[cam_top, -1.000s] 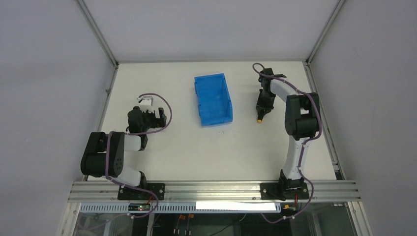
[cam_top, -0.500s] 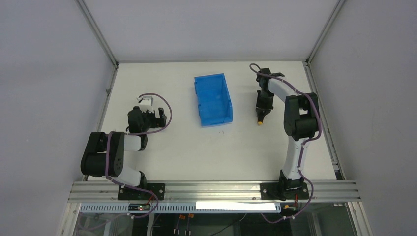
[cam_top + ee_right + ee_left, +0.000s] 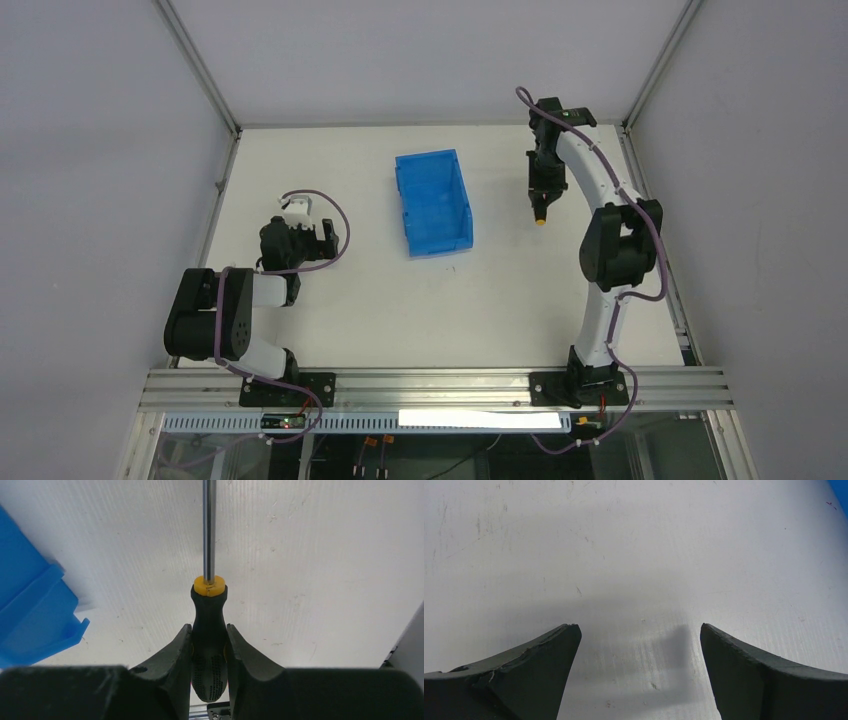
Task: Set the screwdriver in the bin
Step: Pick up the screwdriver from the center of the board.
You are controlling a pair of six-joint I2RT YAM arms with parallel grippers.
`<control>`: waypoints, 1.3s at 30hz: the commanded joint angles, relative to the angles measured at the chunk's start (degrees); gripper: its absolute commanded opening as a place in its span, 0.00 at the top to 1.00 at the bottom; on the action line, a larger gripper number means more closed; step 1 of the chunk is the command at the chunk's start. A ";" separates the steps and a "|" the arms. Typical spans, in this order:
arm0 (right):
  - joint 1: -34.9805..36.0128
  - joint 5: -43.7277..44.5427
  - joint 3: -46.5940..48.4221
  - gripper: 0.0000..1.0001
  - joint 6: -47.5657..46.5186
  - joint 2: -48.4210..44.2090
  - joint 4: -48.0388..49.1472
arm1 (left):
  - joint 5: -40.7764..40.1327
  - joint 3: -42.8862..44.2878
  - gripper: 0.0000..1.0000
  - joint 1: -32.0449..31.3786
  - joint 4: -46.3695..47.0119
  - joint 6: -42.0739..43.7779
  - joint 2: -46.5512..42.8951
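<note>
The screwdriver point(image 3: 208, 602) has a black handle with an orange collar and a thin metal shaft running straight ahead. My right gripper point(image 3: 209, 628) is shut on that handle. In the top view the right gripper point(image 3: 541, 192) holds the screwdriver point(image 3: 540, 216) to the right of the blue bin point(image 3: 432, 203), apart from it, orange end toward the near side. A corner of the bin point(image 3: 35, 615) shows at the left of the right wrist view. My left gripper point(image 3: 639, 630) stands open over bare table, nothing between its fingers; in the top view the left gripper point(image 3: 325, 240) is at the left.
A metal frame rail point(image 3: 655, 235) runs along the table's right edge close to the right arm. The white back wall point(image 3: 430, 60) rises just beyond the bin. Purple cables loop off both arms.
The right gripper has closed on the screwdriver's handle and carried it toward the far side of the table, the arm stretching out. The left arm and the bin have not moved.
</note>
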 commanded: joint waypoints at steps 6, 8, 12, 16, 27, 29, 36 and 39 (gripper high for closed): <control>0.22 3.74 22.40 1.00 -4.04 2.46 -16.45 | 0.57 1.10 0.01 0.82 2.43 -0.55 0.04; 0.23 3.74 26.18 1.00 -3.97 3.26 -18.17 | 0.57 1.10 0.01 0.80 2.43 -0.54 -0.01; 0.23 4.35 32.95 1.00 -4.33 4.96 -21.53 | 0.63 1.10 0.01 0.85 2.43 -0.55 0.03; -0.27 4.96 35.80 1.00 -4.88 4.78 -22.27 | 0.60 1.10 0.01 0.80 2.43 -0.55 0.05; -2.26 3.85 36.76 1.00 -4.16 3.29 -22.24 | 0.58 1.10 0.01 0.80 2.43 -0.54 0.01; -2.22 3.59 37.07 1.00 -3.78 3.29 -22.31 | 0.57 1.12 0.01 0.81 2.44 -0.55 0.07; -1.33 2.95 38.27 1.00 -2.50 3.48 -22.25 | 0.58 1.10 0.01 0.80 2.43 -0.55 0.04; -0.58 2.44 38.91 1.00 -1.72 3.61 -22.11 | 0.57 1.10 0.01 0.85 2.43 -0.54 0.06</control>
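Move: Off to the right hand's left, about 23 cm away and some 7 cm farther out, stands the blue bin, its middle about 9 cm lower. The screwdriver is already pinched by its handle and clear of the table, shaft pointing ahead, its middle about 3 cm ahead of the hand. From the left hand, the bin lies roughly 10 cm ahead, 25 cm to the right and nearly level in height. Raising the pinched screwdriver straight off the board area, the right hand climbs about 12 cm, nearly all of it quickly at the start, edging some 3 cm forward. The wrist tips the fingertips outward by about 10 degrees; then the hand all but hovers, drifting a couple of centimetres right, with its grip on the handle unchanged and the bin no nearer. ##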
